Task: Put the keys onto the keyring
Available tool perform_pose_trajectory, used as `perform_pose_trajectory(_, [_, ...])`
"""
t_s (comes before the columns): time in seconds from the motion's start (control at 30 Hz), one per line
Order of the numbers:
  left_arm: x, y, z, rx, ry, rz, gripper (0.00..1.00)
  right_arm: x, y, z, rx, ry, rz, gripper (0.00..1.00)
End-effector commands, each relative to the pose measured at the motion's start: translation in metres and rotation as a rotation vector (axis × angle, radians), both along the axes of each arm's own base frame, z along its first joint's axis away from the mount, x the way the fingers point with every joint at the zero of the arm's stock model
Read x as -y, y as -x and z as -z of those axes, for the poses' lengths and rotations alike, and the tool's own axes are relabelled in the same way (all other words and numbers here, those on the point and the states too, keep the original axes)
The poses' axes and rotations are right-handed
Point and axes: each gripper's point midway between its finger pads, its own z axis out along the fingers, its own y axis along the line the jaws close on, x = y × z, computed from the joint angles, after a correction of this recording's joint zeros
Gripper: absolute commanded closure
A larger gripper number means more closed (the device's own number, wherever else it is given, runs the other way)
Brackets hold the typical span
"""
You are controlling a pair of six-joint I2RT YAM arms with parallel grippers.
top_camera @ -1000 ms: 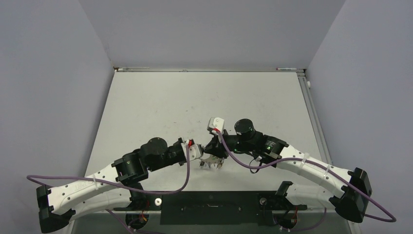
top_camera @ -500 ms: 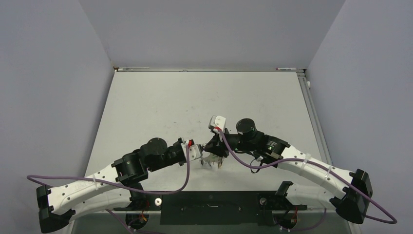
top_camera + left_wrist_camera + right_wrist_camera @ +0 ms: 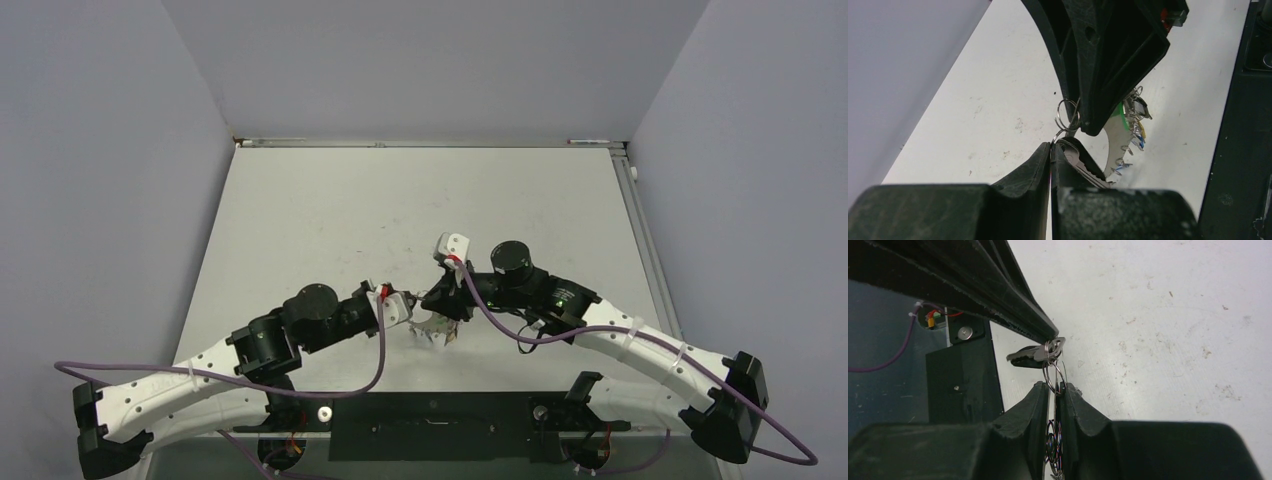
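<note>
Both grippers meet fingertip to fingertip well above the table near its front middle. My left gripper (image 3: 408,312) (image 3: 1050,146) is shut on a small wire ring, with a silver key (image 3: 1079,165) (image 3: 1034,354) hanging beside the fingertips. The ring (image 3: 1068,115) (image 3: 1053,371) links that key's head to the keyring. My right gripper (image 3: 432,308) (image 3: 1054,386) is shut on the keyring, which runs down between its fingers. Several keys (image 3: 436,335) (image 3: 1132,122) with green, blue and yellow tags hang below in a bunch.
The white table (image 3: 400,200) is enclosed by grey walls on three sides. The black mounting plate (image 3: 440,425) (image 3: 1243,125) (image 3: 960,385) of the arm bases runs along the near edge. Purple cables trail from both arms.
Both arms have shifted slightly, still joined at the fingertips; the right wrist has crept right and the hanging bunch has swung a little. Both grips are unchanged.
</note>
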Motion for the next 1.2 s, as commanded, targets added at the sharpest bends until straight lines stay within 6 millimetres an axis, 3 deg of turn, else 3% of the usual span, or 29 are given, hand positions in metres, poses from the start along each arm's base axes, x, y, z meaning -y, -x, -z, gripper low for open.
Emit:
perform_pose_trajectory(0.0, [-0.007, -0.012, -0.013, 0.049, 0.048, -0.072, 1.00, -0.010, 0.013, -0.032, -0.021, -0.091, -0.083, 0.95])
perform_pose_trajectory(0.4, [-0.007, -0.012, -0.012, 0.057, 0.050, -0.066, 1.00, -0.016, 0.015, -0.022, -0.076, -0.067, -0.099, 0.95])
perform_pose_trajectory(0.67, [-0.007, 0.000, -0.019, 0.054, 0.073, -0.004, 1.00, -0.006, 0.001, -0.027, 0.041, -0.058, -0.031, 0.95])
perform_pose_trajectory(0.73, [-0.007, 0.005, -0.028, 0.052, 0.106, 0.019, 0.92, -0.002, -0.004, -0.032, 0.093, -0.065, -0.011, 0.95])
perform_pose_trajectory(0.97, [-0.006, 0.036, -0.062, 0.028, 0.297, 0.197, 0.43, 0.004, -0.014, -0.043, 0.233, -0.091, 0.045, 0.95])
perform_pose_trajectory(1.03, [-0.007, 0.039, -0.064, 0.017, 0.321, 0.221, 0.38, 0.002, -0.011, -0.044, 0.259, -0.082, 0.043, 0.95])
perform_pose_trajectory(1.17, [-0.006, 0.043, -0.079, 0.022, 0.388, 0.272, 0.38, -0.005, 0.006, -0.045, 0.334, -0.063, 0.012, 0.95])
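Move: My left fingers, shut, pinch a small ring from which the black tag and silver key hang. The split ring in my right fingertips is about 1 cm ahead, 2 cm to the right and level with them. The tag's middle is some 2 cm back, 1 cm right and 1 cm below; the curved keyring dangles about 5 cm back, 4 cm right and 5 cm below. From my right hand, the tag lies roughly 2 cm back, 2 cm left and 1 cm below. My right hand keeps its pinch on the split ring, draws back and down about 2 cm, then comes forward again and rises some 3 cm, rolling roughly 15 degrees the other way. My left hand barely shifts at first, then opens wide, lets go of the small ring and lifts up and back about 6 cm away from the rings, fingertips tilting up some 15 degrees. ##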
